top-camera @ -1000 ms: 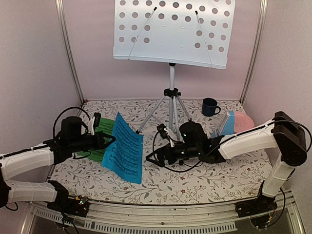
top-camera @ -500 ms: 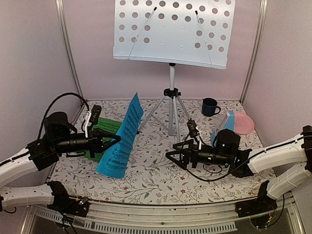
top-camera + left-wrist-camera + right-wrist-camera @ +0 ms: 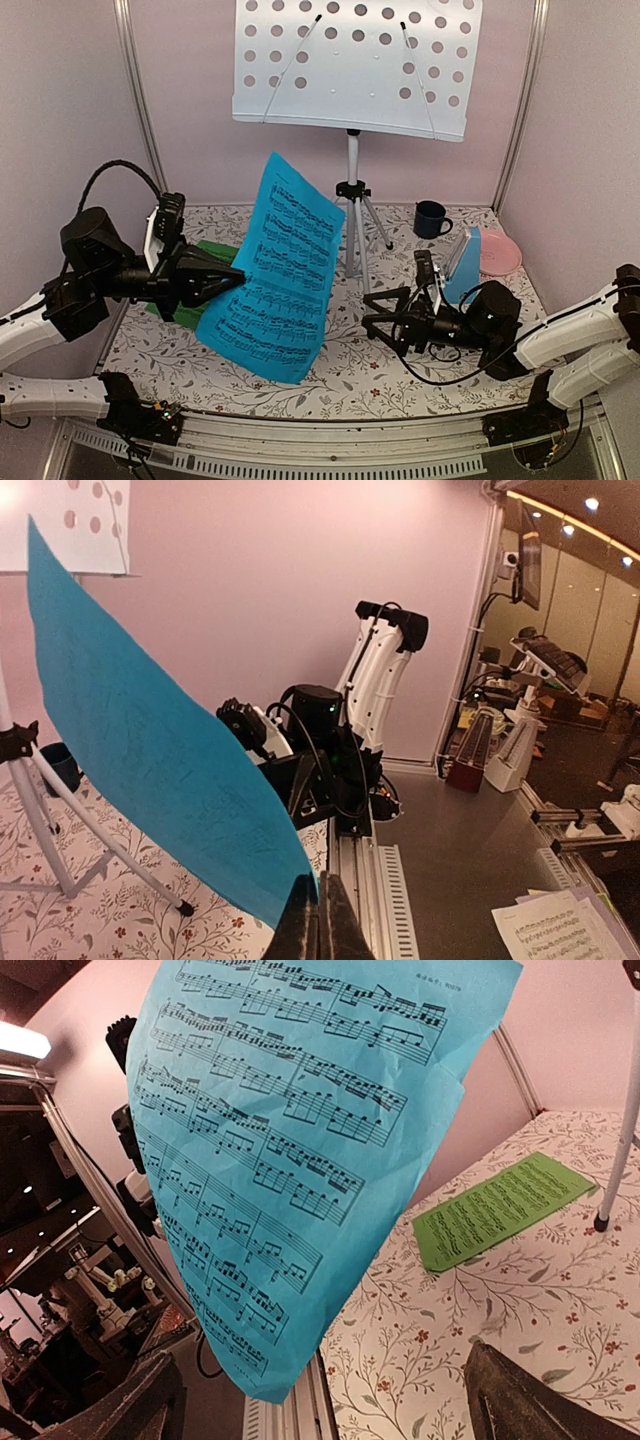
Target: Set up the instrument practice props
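Note:
My left gripper (image 3: 238,278) is shut on the lower left edge of the blue music sheet (image 3: 278,268) and holds it up in the air, printed side facing right. In the left wrist view the closed fingertips (image 3: 322,885) pinch the sheet's side edge. My right gripper (image 3: 374,318) hovers open to the right of the sheet, nothing between its fingers (image 3: 130,1400); the blue sheet (image 3: 300,1130) fills much of its view. The green music sheet (image 3: 500,1210) lies flat on the table, partly hidden behind the left arm (image 3: 218,252). The music stand (image 3: 350,65) rises at the back. The blue metronome (image 3: 462,262) stands at the right.
A dark blue mug (image 3: 431,218) sits at the back right, a pink plate (image 3: 502,250) behind the metronome. The stand's tripod legs (image 3: 352,215) spread over the table's middle back. Pink walls close in on three sides.
The left arm has raised the blue sheet and swung it so that its printed face shows. The right arm has drawn back to the right, away from the sheet, jaws wide.

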You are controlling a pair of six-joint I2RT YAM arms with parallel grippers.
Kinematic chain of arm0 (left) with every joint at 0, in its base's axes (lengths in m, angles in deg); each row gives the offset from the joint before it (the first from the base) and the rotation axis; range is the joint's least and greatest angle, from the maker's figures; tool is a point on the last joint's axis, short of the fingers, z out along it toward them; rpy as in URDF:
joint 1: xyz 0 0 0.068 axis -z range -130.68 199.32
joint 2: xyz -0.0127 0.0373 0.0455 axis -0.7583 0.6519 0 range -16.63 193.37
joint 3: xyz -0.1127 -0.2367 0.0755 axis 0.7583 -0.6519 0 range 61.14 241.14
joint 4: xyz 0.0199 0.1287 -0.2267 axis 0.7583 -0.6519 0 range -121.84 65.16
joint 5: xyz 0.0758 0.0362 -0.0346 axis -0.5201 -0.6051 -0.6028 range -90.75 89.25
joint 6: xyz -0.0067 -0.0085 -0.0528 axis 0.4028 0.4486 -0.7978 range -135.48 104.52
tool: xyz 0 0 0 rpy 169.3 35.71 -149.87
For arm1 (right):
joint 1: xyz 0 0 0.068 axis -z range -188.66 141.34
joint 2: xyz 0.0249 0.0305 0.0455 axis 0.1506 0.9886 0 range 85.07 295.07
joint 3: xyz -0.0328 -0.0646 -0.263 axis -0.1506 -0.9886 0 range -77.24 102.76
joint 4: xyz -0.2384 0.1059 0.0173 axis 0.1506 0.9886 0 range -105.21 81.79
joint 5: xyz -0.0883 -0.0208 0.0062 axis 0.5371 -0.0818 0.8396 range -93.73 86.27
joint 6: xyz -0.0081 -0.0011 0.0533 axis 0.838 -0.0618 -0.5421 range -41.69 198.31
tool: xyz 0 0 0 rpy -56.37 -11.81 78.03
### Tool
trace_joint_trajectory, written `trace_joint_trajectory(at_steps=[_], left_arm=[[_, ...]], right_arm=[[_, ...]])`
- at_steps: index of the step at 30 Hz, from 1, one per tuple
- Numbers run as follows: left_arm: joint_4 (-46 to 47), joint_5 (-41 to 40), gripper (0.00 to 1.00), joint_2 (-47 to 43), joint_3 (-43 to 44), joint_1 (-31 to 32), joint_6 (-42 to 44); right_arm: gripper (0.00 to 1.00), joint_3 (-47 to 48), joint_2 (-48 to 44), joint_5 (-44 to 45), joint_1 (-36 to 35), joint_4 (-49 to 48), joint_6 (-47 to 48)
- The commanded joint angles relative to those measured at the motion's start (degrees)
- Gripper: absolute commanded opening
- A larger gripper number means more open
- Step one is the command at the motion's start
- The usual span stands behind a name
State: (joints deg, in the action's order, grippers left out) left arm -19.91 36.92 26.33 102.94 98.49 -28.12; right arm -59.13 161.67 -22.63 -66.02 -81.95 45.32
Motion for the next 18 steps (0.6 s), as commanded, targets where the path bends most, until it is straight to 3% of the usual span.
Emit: trace_joint_trajectory(at_steps=[1, 10, 15, 18], left_arm=[[5.3, 3.4, 0.00, 1.0, 3.0, 1.9, 1.6], [9.8, 3.3, 0.00, 1.9, 2.2, 2.9, 1.9], [14.9, 1.3, 0.00, 2.4, 0.4, 2.9, -1.0], [19.4, 0.4, 0.00, 3.0, -1.3, 3.0, -3.2]], right_arm=[[0.99, 5.0, 2.3, -2.8, 0.1, -5.8, -3.2], [0.98, 11.4, 9.4, -4.7, 0.1, -14.8, -10.7], [0.82, 14.3, 9.2, -6.1, -0.5, -16.1, -12.4], [0.65, 16.0, 8.2, -6.0, -1.0, -14.1, -11.9]])
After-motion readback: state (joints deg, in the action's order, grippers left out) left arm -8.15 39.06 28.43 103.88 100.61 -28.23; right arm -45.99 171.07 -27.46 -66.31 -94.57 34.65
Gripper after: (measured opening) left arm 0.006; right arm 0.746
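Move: The blue sheet is already pinched by the left hand, its free edge some 14 cm to that hand's right, 4 cm ahead and perhaps 5 cm lower. From the wide-open right hand that edge lies about 7 cm left, 2 cm ahead and 8 cm above. The music stand's near foot is straight ahead, about 9 cm out and 18 cm below. The blue metronome stands about 20 cm ahead, 24 cm to the right and 14 cm below. The right hand climbs about 8 cm and works some 3 cm left towards the blue sheet's free edge, its left-pointing fingers tipping up about 15 degrees; late on, it begins to close, by about a quarter, with the edge of the sheet between its jaws but not yet pinched. The left hand keeps its pinch on the opposite edge and lifts about 4 cm, easing back 1 to 2 cm as its fingers tip up a little. ##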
